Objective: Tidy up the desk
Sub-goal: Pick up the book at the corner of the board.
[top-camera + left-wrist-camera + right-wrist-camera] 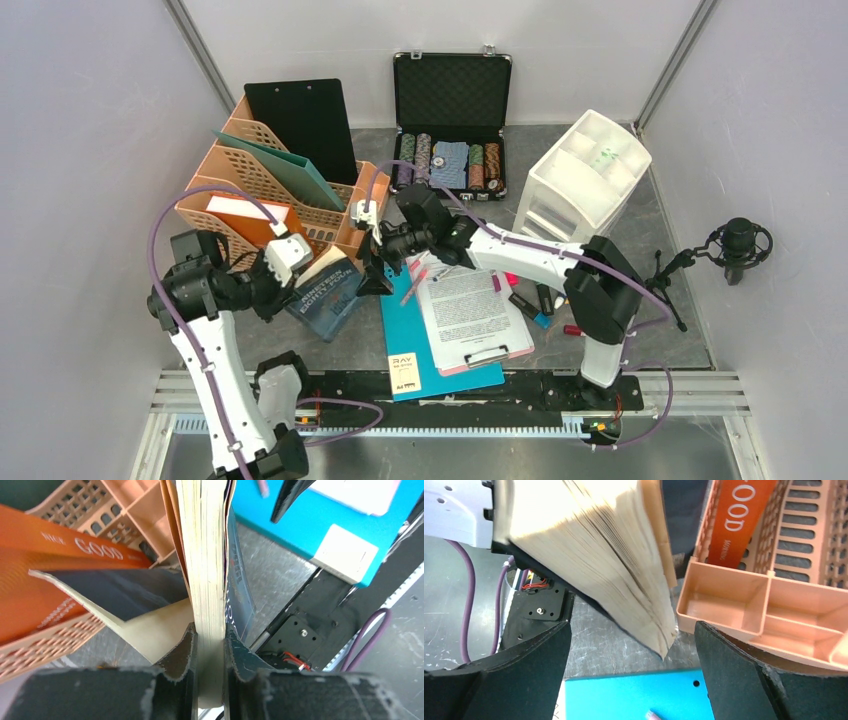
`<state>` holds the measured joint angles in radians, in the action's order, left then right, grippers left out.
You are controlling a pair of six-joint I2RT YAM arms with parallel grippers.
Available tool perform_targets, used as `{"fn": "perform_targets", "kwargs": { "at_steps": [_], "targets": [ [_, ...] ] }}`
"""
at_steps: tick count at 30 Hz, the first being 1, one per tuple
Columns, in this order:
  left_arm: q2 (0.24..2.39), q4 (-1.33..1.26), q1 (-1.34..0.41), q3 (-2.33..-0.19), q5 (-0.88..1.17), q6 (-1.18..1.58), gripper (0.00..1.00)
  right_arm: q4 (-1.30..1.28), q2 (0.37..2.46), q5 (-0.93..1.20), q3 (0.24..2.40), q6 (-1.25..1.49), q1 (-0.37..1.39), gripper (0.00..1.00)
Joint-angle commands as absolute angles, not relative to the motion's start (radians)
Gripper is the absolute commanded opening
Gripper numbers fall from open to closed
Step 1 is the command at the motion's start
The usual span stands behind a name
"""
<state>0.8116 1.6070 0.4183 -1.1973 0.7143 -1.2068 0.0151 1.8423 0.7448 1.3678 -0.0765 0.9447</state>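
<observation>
A dark blue paperback book (pixel 325 290) hangs tilted just above the desk (pixel 640 250), next to the orange file organizer (pixel 270 190). My left gripper (pixel 285 262) is shut on the book; in the left wrist view both pads press the cream page block (pixel 205 555) at the left gripper (pixel 209 635), and the back cover flaps loose to the left. My right gripper (pixel 372 270) stands wide open just right of the book. In its wrist view the book's lower corner (pixel 589 545) hangs ahead of the right gripper (pixel 631 630), which holds nothing.
An orange book (pixel 250 215) stands in the organizer. A teal folder (pixel 410 340), a clipboard with a printed sheet (pixel 470 310), a pink pen (pixel 413 285) and markers (pixel 535 300) lie mid-desk. A chip case (pixel 450 120), white drawers (pixel 585 170) and a microphone (pixel 740 245) stand behind and to the right.
</observation>
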Motion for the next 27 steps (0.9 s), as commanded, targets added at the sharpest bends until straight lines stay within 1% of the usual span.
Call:
{"fn": "perform_targets", "kwargs": {
  "at_steps": [1,5,11,14,17,23,27],
  "targets": [
    [0.837,1.646,0.393,-1.314,0.919,-1.059,0.02,-0.040,1.761,0.661,1.370,-0.110,0.916,0.98],
    [0.859,1.594,0.392,-1.360,0.977,-0.907,0.02,-0.050,1.692,0.598,1.331,-0.131,0.883,0.98],
    [0.850,1.339,0.390,-1.366,0.990,-0.519,0.02,-0.132,1.609,0.500,1.337,-0.199,0.836,0.98],
    [0.878,1.207,0.388,-1.370,0.987,-0.304,0.02,-0.162,1.560,0.418,1.348,-0.253,0.832,0.98],
    [0.919,1.101,0.371,-1.385,0.987,-0.148,0.02,-0.175,1.514,0.366,1.361,-0.289,0.832,0.98],
    [0.980,0.937,0.300,-1.443,0.885,0.125,0.02,-0.192,1.459,0.385,1.399,-0.297,0.832,0.98],
    [1.049,0.866,0.229,-1.498,0.818,0.282,0.02,-0.212,1.470,0.390,1.457,-0.296,0.853,0.98]
  ]
}}
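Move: The left hand already grips the book by a corner; the book's middle is some 8 cm to its right, 2 cm ahead and 4 cm lower. The peach organizer's middle lies about 20 cm ahead of this hand, 2 cm left and 5 cm below, with the orange book in it 13 cm ahead, 4 cm left and 5 cm below. From the open right hand the book's middle is roughly 7 cm left, 2 cm back and 2 cm higher. Keeping the corner of the book pinched, the left hand lifts it steadily about 10 cm, first rising and edging right, then also sweeping some 10 cm forward towards the organizer while it rolls nearly 50 degrees about its fingers, right side up and counter-clockwise. The right hand, staying wide open, backs off forward and right, then climbs, turning clockwise with its fingers tilting. ##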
